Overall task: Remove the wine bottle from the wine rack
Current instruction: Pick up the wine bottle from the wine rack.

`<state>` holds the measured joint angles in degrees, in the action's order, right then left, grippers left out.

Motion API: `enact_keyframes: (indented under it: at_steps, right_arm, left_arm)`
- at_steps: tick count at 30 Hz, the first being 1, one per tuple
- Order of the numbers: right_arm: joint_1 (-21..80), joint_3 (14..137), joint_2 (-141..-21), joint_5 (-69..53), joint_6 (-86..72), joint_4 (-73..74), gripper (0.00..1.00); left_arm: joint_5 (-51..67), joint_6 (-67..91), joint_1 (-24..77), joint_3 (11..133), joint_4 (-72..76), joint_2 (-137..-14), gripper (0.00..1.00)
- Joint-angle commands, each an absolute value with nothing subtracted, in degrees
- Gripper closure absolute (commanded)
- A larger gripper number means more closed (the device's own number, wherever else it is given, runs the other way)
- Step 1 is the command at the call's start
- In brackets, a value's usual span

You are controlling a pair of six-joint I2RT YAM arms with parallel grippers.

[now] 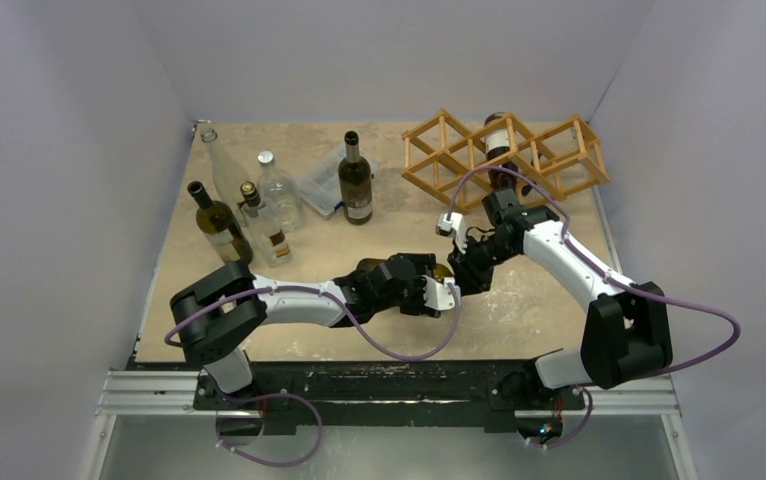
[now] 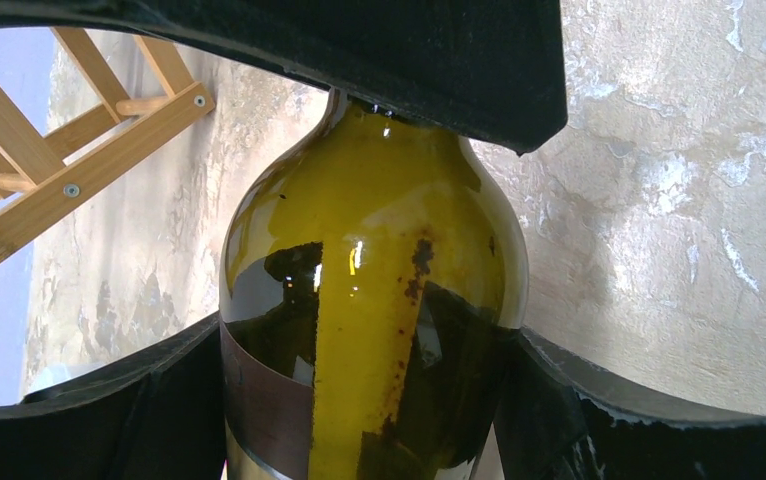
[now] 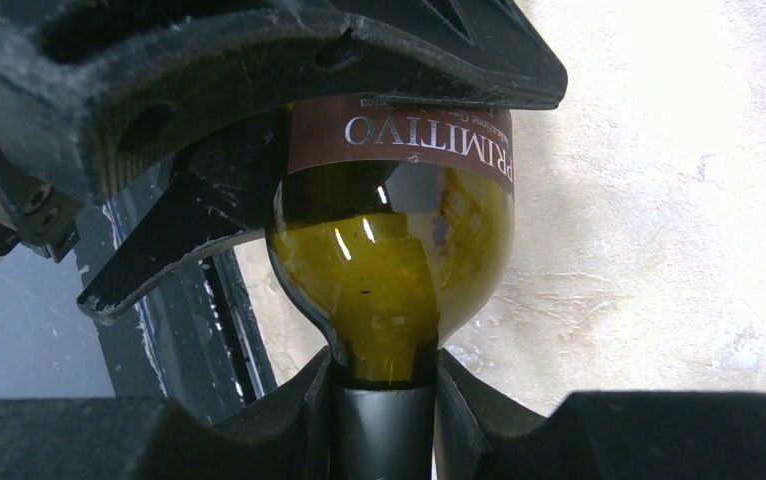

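Observation:
An olive-green wine bottle (image 2: 369, 250) with a brown label is held between my two grippers over the middle of the table, and only a sliver of it (image 1: 442, 270) shows from above. My right gripper (image 3: 384, 400) is shut on its black-capped neck. My left gripper (image 2: 364, 400) has its pads pressed against both sides of the wide body. The wine rack (image 1: 504, 160), a light wooden lattice, stands at the back right, apart from both grippers, and its corner (image 2: 59, 170) shows in the left wrist view. Another dark bottle (image 1: 499, 135) lies in the rack.
Several upright bottles (image 1: 244, 205) stand at the back left, with a dark one (image 1: 356, 180) near the middle. A clear plastic box (image 1: 321, 182) lies between them. Grey walls close in the table on the left, back and right.

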<state>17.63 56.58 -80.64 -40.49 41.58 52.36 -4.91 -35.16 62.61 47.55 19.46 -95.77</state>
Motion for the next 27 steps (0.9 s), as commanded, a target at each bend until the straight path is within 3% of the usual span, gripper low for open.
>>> enact_keyframes:
  at_steps: [1,4,14,18,27]
  right_arm:
    - [17.92,59.77,-79.9,-46.83,42.02,51.07,0.81]
    - [18.0,59.77,-79.96,-46.65,41.92,51.15,0.69]
    - [17.93,60.15,-79.81,-47.87,43.24,52.7,0.5]
    - [17.93,60.38,-79.47,-49.61,43.95,53.71,0.34]
    - [17.3,65.77,-74.64,-49.53,44.71,57.57,0.29]
  left_arm:
    - [-5.85,-30.13,62.31,47.86,24.23,-94.14,1.0]
    - [-6.34,-29.44,62.31,46.67,25.83,-93.34,1.0]
    - [-5.3,-28.63,62.31,45.43,26.91,-92.17,1.0]
    - [-4.5,-27.93,62.34,44.98,26.93,-91.65,1.0]
    - [-3.59,-25.46,62.37,42.28,27.31,-87.9,1.0]
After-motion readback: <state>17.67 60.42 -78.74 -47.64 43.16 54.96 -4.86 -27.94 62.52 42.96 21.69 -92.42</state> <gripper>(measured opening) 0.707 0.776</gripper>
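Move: Gripped already by both hands, the wine bottle lies nearly flat: its middle is about 3 cm left and 1 cm ahead of the left hand, and some 11 cm left and 1 cm ahead of the right hand, which holds the neck. Counted from the left hand, a dark upright bottle stands roughly 20 cm ahead and 13 cm left, a clear bottle about 10 cm ahead and 31 cm left, both middles some 5 cm higher. Opening its fingers to about twice their gap, the right hand lets go of the bottle's neck and, once they loosen, rises about 4 cm off it, edging 2 cm left and rolling its left side up a little. The left hand keeps its grip around the bottle's body, easing a little over 1 cm to the left and 1 cm back with a slight turn. ##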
